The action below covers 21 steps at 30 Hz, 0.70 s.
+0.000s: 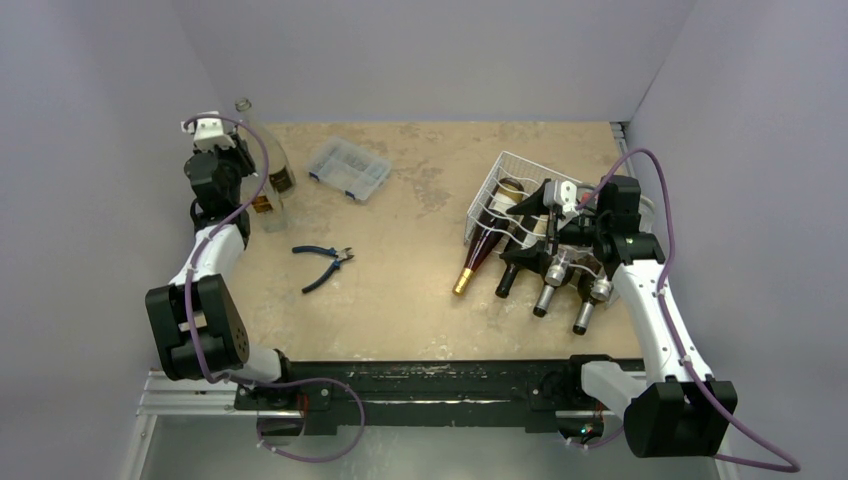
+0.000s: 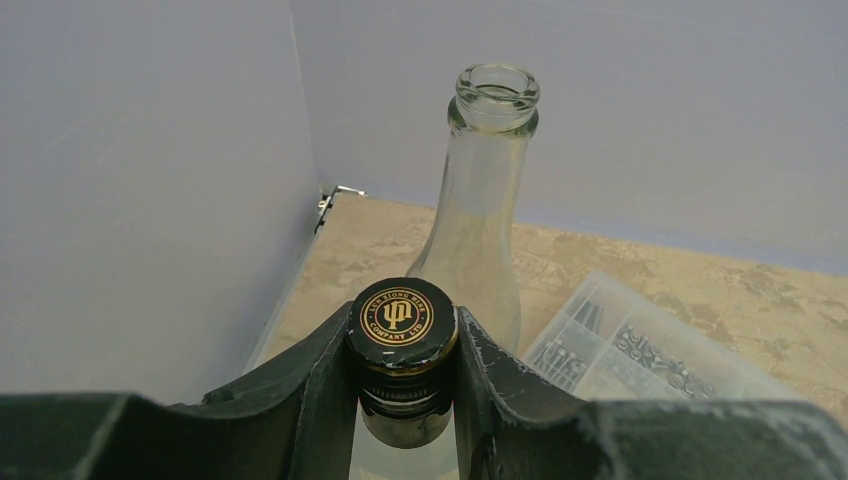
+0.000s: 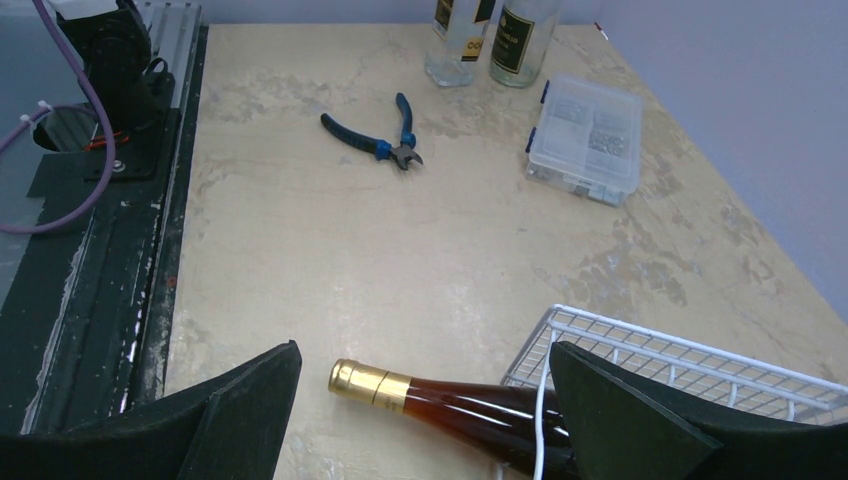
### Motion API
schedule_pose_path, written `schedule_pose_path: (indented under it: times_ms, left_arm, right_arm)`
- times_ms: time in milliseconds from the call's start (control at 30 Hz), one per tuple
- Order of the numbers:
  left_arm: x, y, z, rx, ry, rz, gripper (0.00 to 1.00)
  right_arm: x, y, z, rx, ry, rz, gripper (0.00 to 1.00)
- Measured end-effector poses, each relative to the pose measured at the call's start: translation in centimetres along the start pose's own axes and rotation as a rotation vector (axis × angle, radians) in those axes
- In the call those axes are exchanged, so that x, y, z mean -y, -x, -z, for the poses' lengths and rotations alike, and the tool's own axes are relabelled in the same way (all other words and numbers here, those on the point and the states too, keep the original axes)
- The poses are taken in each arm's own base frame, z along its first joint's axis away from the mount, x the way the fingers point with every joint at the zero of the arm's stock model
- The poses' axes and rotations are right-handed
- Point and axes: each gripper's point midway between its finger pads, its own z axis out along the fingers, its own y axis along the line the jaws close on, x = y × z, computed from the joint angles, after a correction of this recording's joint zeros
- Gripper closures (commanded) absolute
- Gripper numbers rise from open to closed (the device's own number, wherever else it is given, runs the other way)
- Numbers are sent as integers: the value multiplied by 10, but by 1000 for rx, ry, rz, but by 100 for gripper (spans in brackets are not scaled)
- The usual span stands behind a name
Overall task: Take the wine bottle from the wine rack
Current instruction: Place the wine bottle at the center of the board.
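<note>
The white wire wine rack (image 1: 497,176) (image 3: 690,362) sits at the right of the table. An amber wine bottle (image 1: 478,257) (image 3: 452,398) with a gold cap lies in its left cradle, neck poking out over the table. My right gripper (image 1: 545,235) (image 3: 425,350) hovers open above the rack, touching nothing. At the far left my left gripper (image 1: 240,165) (image 2: 403,332) is shut on the black cap of an upright bottle (image 2: 403,325). An uncapped clear glass bottle (image 2: 482,200) stands just behind it.
Several more dark bottles (image 1: 560,285) lie in the rack with their necks toward the near edge. Blue-handled pliers (image 1: 322,262) (image 3: 375,138) lie on the table left of centre. A clear compartment box (image 1: 349,169) (image 3: 586,137) sits at the back. Walls close in on three sides.
</note>
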Motion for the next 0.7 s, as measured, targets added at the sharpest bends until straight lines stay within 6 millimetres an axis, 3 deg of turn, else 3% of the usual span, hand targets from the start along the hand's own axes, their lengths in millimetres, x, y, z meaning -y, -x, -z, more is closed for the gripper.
schedule_pose_path:
  times_ms: [200, 333, 533, 700]
  left_arm:
    - [2, -1, 0, -2, -12, -1, 70]
    - [0, 0, 0, -2, -10, -2, 50]
    - [2, 28, -2, 84, -14, -4, 27]
    - [1, 47, 4, 129, -6, -5, 19]
  right_arm:
    - [0, 0, 0, 0, 0, 0, 1]
    - [0, 0, 0, 0, 0, 0, 1]
    - [0, 0, 0, 0, 0, -1, 1]
    - [0, 0, 0, -1, 0, -1, 1]
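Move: The left hand already grips the neck of the black-capped wine bottle, whose middle is about 12 cm straight below the hand point. The empty bottle stands some 10 cm ahead and 3 cm right, the plastic box about 14 cm ahead and 20 cm right, and the pliers roughly 12 cm back and 14 cm right, both down on the table. From the idle right hand the wine bottle is about 58 cm left and 19 cm ahead. Lets go of the wine bottle's neck: the left hand first stays in place behind the empty bottle, then its fingers spread to about three quarters open while it rises some 5 cm, straight up off the cap. The fingertips tilt up around 5 to 10 degrees on the way. ##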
